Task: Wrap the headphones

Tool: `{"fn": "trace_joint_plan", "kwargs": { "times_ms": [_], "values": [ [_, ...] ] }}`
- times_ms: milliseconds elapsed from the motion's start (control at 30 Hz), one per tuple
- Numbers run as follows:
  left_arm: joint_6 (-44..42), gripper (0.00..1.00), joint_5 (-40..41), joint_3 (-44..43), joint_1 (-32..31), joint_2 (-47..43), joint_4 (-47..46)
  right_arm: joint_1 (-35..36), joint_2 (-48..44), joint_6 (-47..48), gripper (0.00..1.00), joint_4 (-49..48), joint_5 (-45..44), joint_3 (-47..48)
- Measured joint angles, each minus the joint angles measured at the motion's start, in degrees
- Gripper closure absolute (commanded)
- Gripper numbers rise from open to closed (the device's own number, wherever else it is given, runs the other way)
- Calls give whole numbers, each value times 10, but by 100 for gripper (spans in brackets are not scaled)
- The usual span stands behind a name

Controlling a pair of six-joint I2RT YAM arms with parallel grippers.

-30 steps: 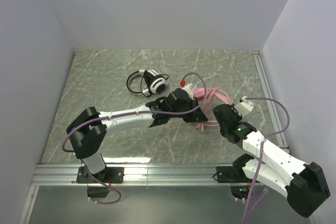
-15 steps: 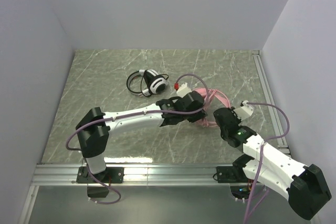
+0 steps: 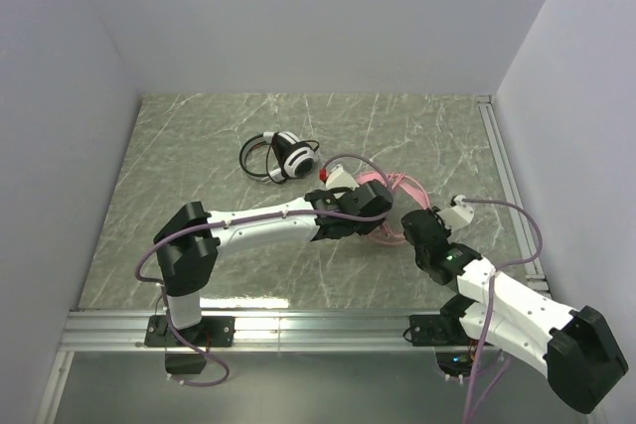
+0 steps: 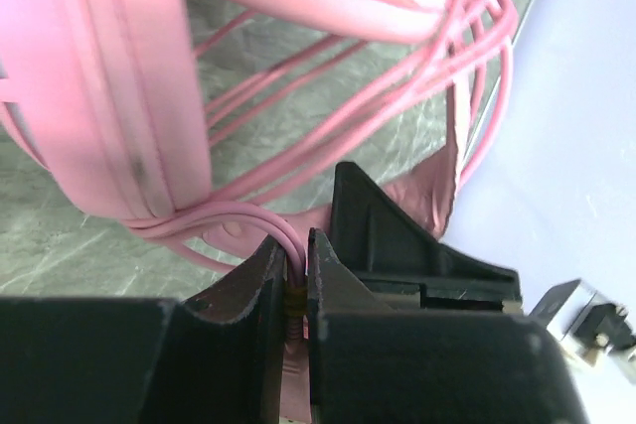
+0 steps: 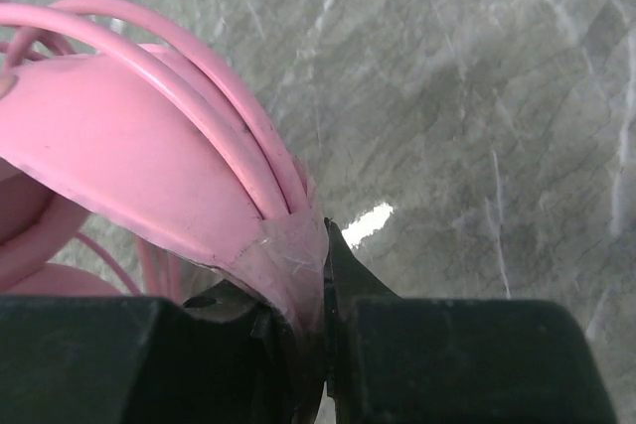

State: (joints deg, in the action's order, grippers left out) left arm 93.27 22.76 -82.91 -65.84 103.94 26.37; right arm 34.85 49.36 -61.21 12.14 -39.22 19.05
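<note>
The pink headphones lie right of the table's middle, mostly hidden under both arms, with several turns of pink cable wound over the band. My left gripper is shut on the pink cable at its plug end. My right gripper is shut on the pink headband where clear tape covers it. The black and white headphones lie behind, with their black cable looped around them, touched by neither gripper.
A metal rail runs along the table's right edge, close to my right arm. Grey walls stand at the left, back and right of the marble-patterned table.
My left gripper has turned a little at the pink headphones. My right gripper shifted slightly nearer and left, still holding the band.
</note>
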Motion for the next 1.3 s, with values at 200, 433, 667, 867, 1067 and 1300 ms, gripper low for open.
{"fn": "trace_joint_plan", "kwargs": {
  "times_ms": [200, 433, 667, 867, 1067, 1300],
  "values": [
    [34, 100, 2, -29, 0, 18, 37, 2, 50, -43, 100, 41, 31, 28],
    [38, 100, 0, -95, 0, 74, 93, 4, 90, -90, 100, 110, 63, 71],
    [56, 100, -9, -106, 0, 85, 118, 10, 40, -119, 100, 127, 89, 42],
    [67, 100, -38, -115, 2, 104, 122, 12, 9, -129, 100, 133, 93, 19],
    [70, 87, -71, -130, 12, 135, 133, 17, 10, -129, 100, 133, 92, 19],
    [57, 96, -145, -168, 33, 189, 151, 22, 10, -131, 100, 137, 83, 10]
  ]
}}
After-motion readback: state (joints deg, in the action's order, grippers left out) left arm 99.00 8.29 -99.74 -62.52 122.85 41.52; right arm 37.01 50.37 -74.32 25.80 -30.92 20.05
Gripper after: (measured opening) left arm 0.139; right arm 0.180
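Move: The left hand already pinches the pink cable. The pink headphones' ear cups, its goal, lie about 3 cm ahead of it, 3 cm to its left and 6 cm lower. The headband end in the right gripper is some 7 cm to the left hand's right, 1 cm ahead and 7 cm below. The white headphones lie on the table about 15 cm ahead, 23 cm left and 15 cm below the left hand. From the right hand, the cups lie about 9 cm left and 3 cm ahead, level in height. Keeping the pink cable pinched, the left hand takes it down close beside the ear cups, sinking about 9 cm, faster towards the end, and drifting slightly right while its fingers tip some 20 degrees further down. The right hand, still gripping the headband, draws back about 4 cm and sinks nearly as much, tipping down too. ##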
